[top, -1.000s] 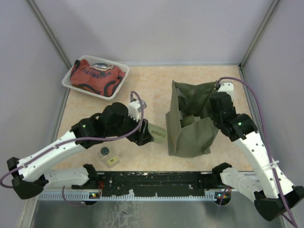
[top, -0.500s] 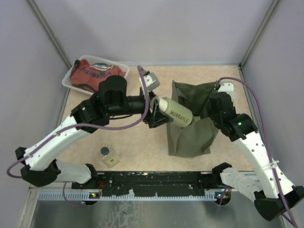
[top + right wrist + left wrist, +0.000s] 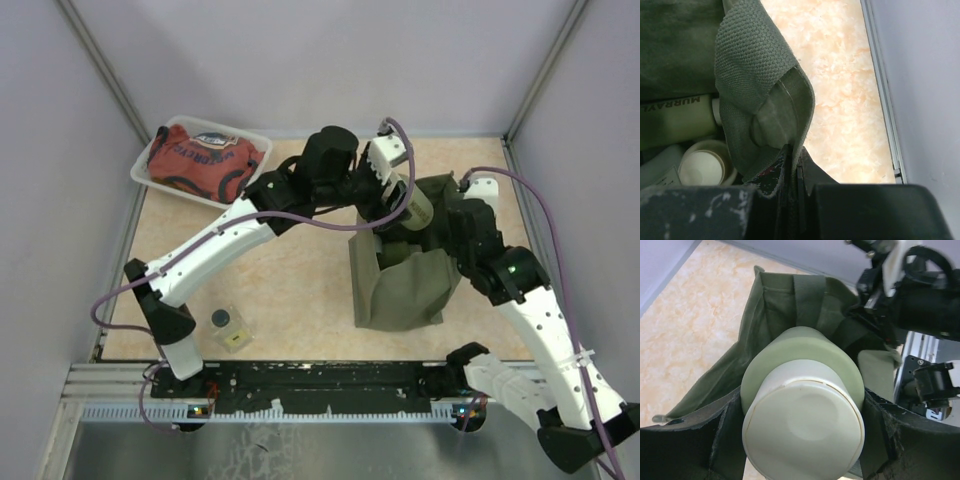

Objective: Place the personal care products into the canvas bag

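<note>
My left gripper (image 3: 393, 193) is shut on an olive-green bottle (image 3: 416, 206) and holds it tilted over the far side of the canvas bag's (image 3: 400, 290) mouth. In the left wrist view the bottle's cream cap (image 3: 802, 425) fills the space between my fingers (image 3: 722, 440), with the bag (image 3: 775, 315) beyond it. My right gripper (image 3: 452, 222) is shut on the bag's right rim (image 3: 757, 80), the fabric pinched between its jaws. Past that rim the right wrist view shows an olive bottle lettered MURRAYL (image 3: 675, 120) and a round cream cap (image 3: 702, 167). A clear bottle with a dark cap (image 3: 229, 327) stands near the front left.
A clear plastic tray (image 3: 145, 178) holding a red printed cloth (image 3: 200, 160) sits at the back left. Grey walls close in the table on three sides, and a black rail (image 3: 320, 378) runs along the near edge.
My left arm has lifted the olive-green bottle off the table and swung it right and away, from beside the bag to over its mouth. The right gripper has kept its hold on the rim.
</note>
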You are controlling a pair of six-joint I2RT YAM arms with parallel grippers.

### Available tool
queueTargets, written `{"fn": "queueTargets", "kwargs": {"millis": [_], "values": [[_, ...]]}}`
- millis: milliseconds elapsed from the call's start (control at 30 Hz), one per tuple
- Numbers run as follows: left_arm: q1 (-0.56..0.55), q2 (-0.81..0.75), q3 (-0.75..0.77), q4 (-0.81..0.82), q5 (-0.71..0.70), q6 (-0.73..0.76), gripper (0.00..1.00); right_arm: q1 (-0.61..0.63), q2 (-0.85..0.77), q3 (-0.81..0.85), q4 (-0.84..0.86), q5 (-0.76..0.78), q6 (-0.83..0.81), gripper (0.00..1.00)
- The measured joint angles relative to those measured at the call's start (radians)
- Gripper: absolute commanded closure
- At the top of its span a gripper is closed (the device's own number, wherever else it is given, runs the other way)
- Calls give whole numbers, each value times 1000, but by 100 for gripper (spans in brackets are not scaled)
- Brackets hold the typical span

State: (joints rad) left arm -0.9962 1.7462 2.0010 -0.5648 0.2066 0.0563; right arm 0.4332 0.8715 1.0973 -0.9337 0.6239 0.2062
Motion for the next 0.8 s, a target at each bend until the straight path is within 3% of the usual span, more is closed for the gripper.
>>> {"fn": "queueTargets", "kwargs": {"millis": [300, 800], "values": [[24, 91, 6, 16, 13, -4, 100, 0, -39, -24, -1, -14, 10, 100], [25, 184, 3, 95, 161, -63, 100, 0, -69, -24, -4, -40, 22, 100]]}}
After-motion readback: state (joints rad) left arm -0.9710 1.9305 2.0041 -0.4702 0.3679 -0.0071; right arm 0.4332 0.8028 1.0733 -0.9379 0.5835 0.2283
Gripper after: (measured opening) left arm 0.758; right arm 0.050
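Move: The left gripper holds the green bottle over the canvas bag. The centre of the bag's open mouth is about 4 cm to this hand's right, 2 cm ahead and 12 cm below; the bottles already inside lie nearly beneath, some 2 cm ahead, 2 cm right and 27 cm down. The right gripper pinches the bag's right rim, with the mouth's centre about 8 cm to its left, 3 cm ahead and roughly level. Lower the left gripper about 7 cm with the green bottle still gripped, working some 5 cm to the right into the bag's mouth towards the right gripper; ease slightly forward first, then back a little. Swing the fingers some 10 degrees clockwise, tipping them slightly down. Keep the right gripper pinching the rim to hold the bag open. ##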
